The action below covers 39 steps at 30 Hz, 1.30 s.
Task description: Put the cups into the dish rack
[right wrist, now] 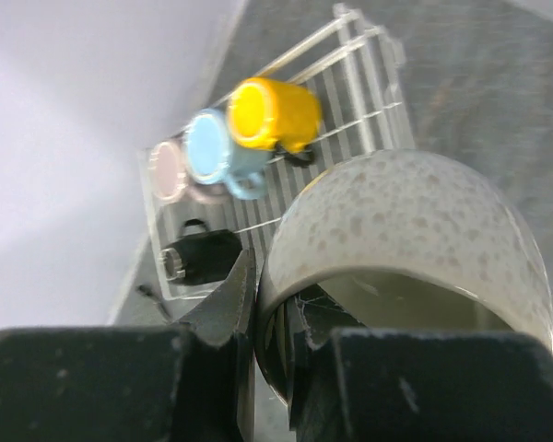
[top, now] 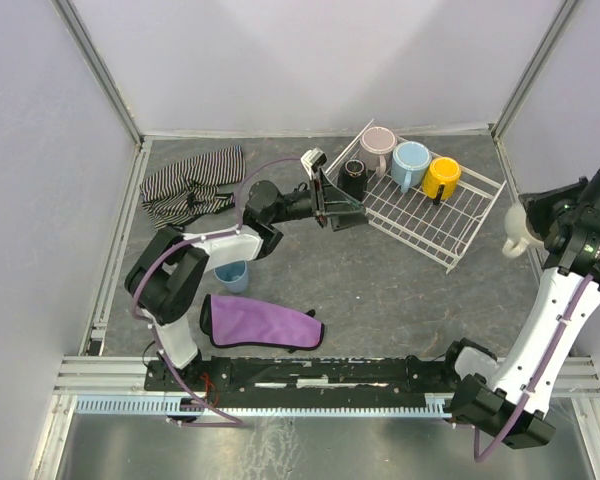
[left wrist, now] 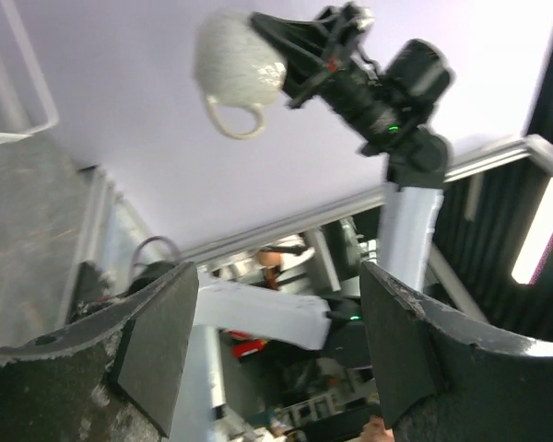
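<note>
The white wire dish rack [top: 450,232] stands at the back right. Pink [top: 378,142], light blue [top: 412,160], yellow [top: 442,177] and black [top: 354,177] cups lie in it. My left gripper [top: 342,212] hovers open and empty at the rack's left edge, just beside the black cup. In the left wrist view nothing sits between its fingers [left wrist: 157,341]. My right gripper [top: 530,228] is raised at the far right, shut on the rim of a cream-white mug [top: 516,236] [right wrist: 405,230]. A dusty-blue cup [top: 232,276] stands on the table under the left arm.
A striped cloth [top: 190,183] is bunched at the back left. A purple cloth [top: 263,322] lies near the front, beside the left arm's base. Enclosure walls and metal rails border the grey table [top: 380,290] on all sides.
</note>
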Motion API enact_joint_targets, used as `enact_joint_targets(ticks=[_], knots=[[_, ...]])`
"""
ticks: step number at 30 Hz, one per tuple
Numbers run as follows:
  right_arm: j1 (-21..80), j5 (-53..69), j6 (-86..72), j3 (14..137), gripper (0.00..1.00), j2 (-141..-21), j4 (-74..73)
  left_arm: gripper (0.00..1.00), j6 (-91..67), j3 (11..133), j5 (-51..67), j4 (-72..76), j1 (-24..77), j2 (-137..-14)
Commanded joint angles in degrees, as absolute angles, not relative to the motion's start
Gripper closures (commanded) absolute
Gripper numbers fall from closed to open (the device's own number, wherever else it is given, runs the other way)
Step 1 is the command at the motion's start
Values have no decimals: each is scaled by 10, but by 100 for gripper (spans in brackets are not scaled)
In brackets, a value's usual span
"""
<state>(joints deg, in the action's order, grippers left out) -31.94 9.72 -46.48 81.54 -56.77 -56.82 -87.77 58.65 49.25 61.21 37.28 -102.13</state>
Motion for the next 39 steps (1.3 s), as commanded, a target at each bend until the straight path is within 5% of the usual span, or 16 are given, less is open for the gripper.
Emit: enact_joint_targets(ticks=[1,7,16,39], knots=[[-299,209,-563,837,99,-562,-395,22,-1059,608,440,831,397,-1052],[-246,300,-721,763,99,-572,-93,22,-1149,666,394,910,436,-1104],[-134,288,-788,733,99,-610,93,23,-1139,698,348,837,456,-1111],[-76,326,-923,679,99,-575,154,25,-994,917,361,740,448,-1230]])
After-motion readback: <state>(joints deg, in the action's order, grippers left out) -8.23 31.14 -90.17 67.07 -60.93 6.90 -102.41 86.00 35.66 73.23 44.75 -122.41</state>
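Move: The speckled white cup, already pinched at its rim by the right gripper, is some 33 cm to the right of the open left gripper, about 5 cm back and roughly level in height. From the right hand, the left gripper is about 37 cm left, level fore and aft, 4 cm lower; the yellow mug is 15 cm left, 14 cm ahead, 25 cm below. The black mug is some 13 cm ahead of the left hand, 1 cm right, 20 cm below. Sweeping left, up and forward, the right arm carries the white cup about 23 cm towards the left gripper; its forward travel stops midway while it goes on left. Its wrist swings counter-clockwise and lifts from a downward slant to slightly above level, the grip kept. The left hand, still open and empty, rises and moves some 8 cm right to meet the cup, dipping back before easing forward. ##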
